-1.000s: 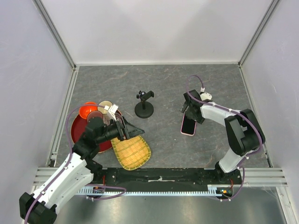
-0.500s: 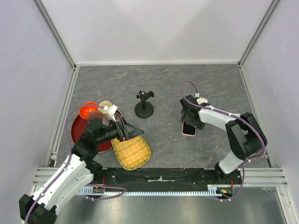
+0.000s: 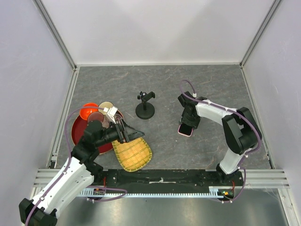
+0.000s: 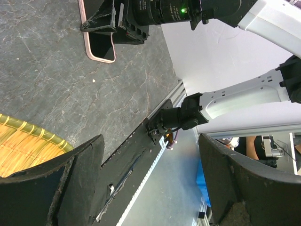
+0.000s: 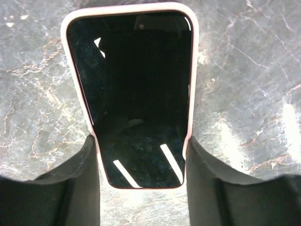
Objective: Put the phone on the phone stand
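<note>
The phone (image 3: 185, 130), black screen in a pink case, lies flat on the grey table right of centre. From above, my right gripper (image 3: 188, 120) comes down over its far end. In the right wrist view both fingers (image 5: 81, 175) press against the pink long edges of the phone (image 5: 134, 89), so my right gripper (image 5: 141, 162) is shut on the phone. The phone stand (image 3: 145, 107), a black disc with a post and clamp, stands apart to the left. My left gripper (image 3: 128, 133) hangs open over the woven tray; its wrist view shows the phone (image 4: 99, 44) far off and nothing between the fingers (image 4: 150, 179).
A red tray (image 3: 81, 136) with a red bowl (image 3: 87, 112) and a tan cup (image 3: 106, 107) sits at the left. A woven bamboo tray (image 3: 133, 154) lies near the front edge. White walls close in the table on three sides.
My right gripper slid left over the phone's end and its fingers closed onto the case edges; the phone shifted slightly left. The left arm stayed still.
</note>
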You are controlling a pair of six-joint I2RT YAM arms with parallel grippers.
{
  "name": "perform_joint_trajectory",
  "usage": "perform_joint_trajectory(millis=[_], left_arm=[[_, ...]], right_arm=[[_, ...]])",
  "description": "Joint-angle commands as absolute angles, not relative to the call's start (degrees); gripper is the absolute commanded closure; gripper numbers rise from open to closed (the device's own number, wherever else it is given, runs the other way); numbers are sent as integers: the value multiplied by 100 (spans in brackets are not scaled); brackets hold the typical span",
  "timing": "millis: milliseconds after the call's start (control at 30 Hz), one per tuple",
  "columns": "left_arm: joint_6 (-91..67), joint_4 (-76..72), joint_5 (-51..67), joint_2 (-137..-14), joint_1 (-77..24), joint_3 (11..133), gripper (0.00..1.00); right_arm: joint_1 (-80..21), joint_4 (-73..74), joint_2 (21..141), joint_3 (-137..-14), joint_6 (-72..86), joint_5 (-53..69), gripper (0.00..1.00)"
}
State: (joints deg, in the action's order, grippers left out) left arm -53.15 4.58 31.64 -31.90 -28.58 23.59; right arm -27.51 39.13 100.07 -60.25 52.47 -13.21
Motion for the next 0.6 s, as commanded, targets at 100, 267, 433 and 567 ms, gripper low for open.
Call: perform_joint_trajectory(millis=[100, 267, 433, 567], left_arm=[[-5229, 580, 3199, -3050, -2830, 2347, 13], [-5247, 545, 3173, -3085, -2830, 2373, 13], [-5300, 501, 3190, -3164, -2830, 2434, 13], [-5379, 378, 3286, -3173, -2830, 2435, 13]], right_arm=[[-2856, 4140, 10277, -5582, 4854, -1836, 100], [-2918, 2859, 8722, -4782, 3939, -1924, 100], [-2918, 2558, 7533, -4606, 3359, -2206, 100], [-2918, 1367, 6585, -3965, 2666, -1838, 100]])
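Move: The right hand already pinches the phone by its long edges near the near end, its middle about 4 cm ahead and 1 cm to the right. The phone stand's middle is roughly 9 cm ahead, 21 cm left and 6 cm up; the yellow mat lies some 11 cm back and 27 cm left. From the left hand, the stand is about 19 cm ahead, 4 cm right and 15 cm below. The right hand raises the pinched phone about 5 cm, drifts right and swings its fingertips forward, turning counter-clockwise. ##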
